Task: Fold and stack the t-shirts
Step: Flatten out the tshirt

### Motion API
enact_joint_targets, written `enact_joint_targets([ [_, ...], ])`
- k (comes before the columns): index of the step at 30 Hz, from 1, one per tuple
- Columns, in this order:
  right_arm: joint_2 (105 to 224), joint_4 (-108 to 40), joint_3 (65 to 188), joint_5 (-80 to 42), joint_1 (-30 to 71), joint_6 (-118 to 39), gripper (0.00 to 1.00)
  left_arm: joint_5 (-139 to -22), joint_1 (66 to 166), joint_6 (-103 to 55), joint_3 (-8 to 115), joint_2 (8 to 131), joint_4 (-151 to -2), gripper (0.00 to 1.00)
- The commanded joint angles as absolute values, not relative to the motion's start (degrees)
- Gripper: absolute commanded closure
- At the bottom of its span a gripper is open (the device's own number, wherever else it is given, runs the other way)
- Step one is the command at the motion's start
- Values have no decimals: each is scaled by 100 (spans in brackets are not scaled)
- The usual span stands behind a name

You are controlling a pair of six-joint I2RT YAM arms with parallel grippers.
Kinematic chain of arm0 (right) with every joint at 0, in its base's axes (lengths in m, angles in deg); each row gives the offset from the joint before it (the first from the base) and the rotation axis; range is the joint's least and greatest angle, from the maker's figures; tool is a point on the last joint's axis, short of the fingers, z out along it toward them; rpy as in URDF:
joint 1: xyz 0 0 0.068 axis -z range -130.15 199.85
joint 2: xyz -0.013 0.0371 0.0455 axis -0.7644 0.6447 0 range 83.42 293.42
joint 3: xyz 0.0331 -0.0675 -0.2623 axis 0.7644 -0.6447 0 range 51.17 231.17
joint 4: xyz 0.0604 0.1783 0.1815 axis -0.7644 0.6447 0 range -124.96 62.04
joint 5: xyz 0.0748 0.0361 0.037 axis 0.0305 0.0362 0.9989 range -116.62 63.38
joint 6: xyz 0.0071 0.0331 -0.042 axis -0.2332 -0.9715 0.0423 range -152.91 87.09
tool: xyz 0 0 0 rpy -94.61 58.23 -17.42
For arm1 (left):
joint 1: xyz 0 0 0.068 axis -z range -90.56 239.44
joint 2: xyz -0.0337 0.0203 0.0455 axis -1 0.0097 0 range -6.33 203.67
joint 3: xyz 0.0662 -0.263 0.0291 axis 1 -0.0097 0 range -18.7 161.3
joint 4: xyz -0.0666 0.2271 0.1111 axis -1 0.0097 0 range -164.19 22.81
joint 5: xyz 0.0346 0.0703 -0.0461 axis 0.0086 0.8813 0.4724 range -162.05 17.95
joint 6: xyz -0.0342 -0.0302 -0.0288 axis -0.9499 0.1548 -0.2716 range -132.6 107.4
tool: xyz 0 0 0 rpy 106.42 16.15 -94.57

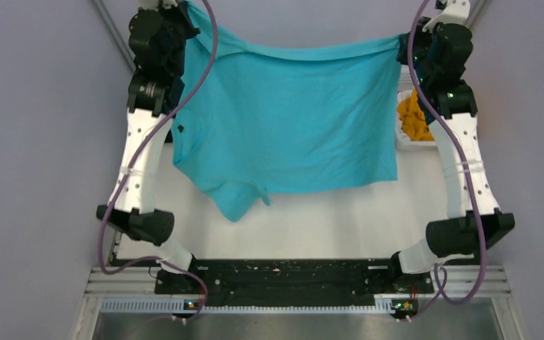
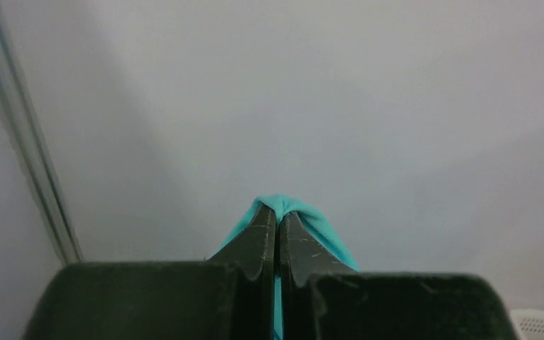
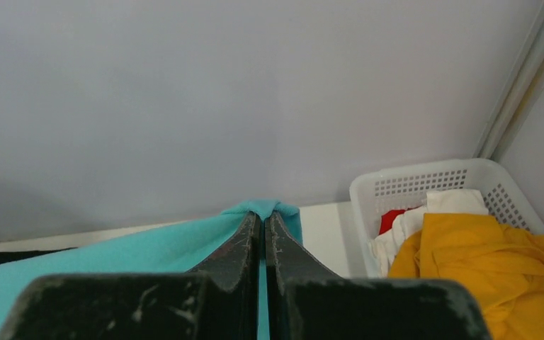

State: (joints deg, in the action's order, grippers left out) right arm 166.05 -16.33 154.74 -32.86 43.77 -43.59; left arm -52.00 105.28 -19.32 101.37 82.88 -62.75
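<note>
The turquoise-blue t-shirt (image 1: pixel 290 120) hangs spread in the air between my two raised arms, its lower edge and a sleeve drooping toward the white table. My left gripper (image 2: pixel 278 212) is shut on one top corner of the shirt (image 2: pixel 312 216). My right gripper (image 3: pixel 263 216) is shut on the other top corner (image 3: pixel 149 251). In the top view the left gripper (image 1: pixel 184 18) is at the far left and the right gripper (image 1: pixel 405 44) at the far right. An orange-yellow t-shirt (image 3: pixel 482 262) lies in the basket. The black t-shirt is hidden.
A white plastic lattice basket (image 3: pixel 425 180) stands at the far right of the table, holding the orange-yellow shirt (image 1: pixel 414 117) plus white and red cloth. Grey walls close in the back and sides. The white table (image 1: pixel 326 219) lies below the hanging shirt.
</note>
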Motion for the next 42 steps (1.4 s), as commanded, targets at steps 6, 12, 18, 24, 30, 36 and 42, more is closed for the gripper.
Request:
enact_joint_targets([
  [6, 18228, -2220, 17774, -2618, 4923, -4669, 100, -8034, 9066, -3986, 12361, 9872, -6309, 100],
  [12, 18245, -2125, 18403, -2443, 4959, -4557, 100, -8579, 9004, -4024, 12394, 9598, -6739, 100],
  [18, 17237, -2353, 16403, -2327, 4959, -4311, 100, -8833, 8984, -3716, 10599, 8566, -6367, 100],
  [24, 16090, -2250, 13682, -2175, 4959, -4433, 100, -8991, 8984, -3621, 7196, 7179, -6393, 100],
  [30, 15430, -1791, 11871, -1668, 4959, -4903, 100, -9542, 8991, -4137, 4550, 6509, -5903, 100],
  [36, 15364, -988, 10830, -1798, 4959, -5464, 100, -9833, 8997, -4654, 2704, 6098, -5631, 100],
  [42, 15481, -713, 10000, -2081, 4959, -5661, 100, -9684, 8997, -4696, 2207, 6139, -4959, 100],
])
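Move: Both hands hold the teal t-shirt up; it goes to the open middle of the table, level with the left hand, about 29 cm right and 54 below, and from the right hand 1 back, 27 left and 43 below. The folded black t-shirt lies some 10 cm ahead and 9 left of the left hand; the basket stands 10 ahead and 17 right of the right hand, about 37 below. Gripping the teal t-shirt, both hands swing forward 10 cm, then back and down 35-50 cm towards the table, fingers tipping down. ##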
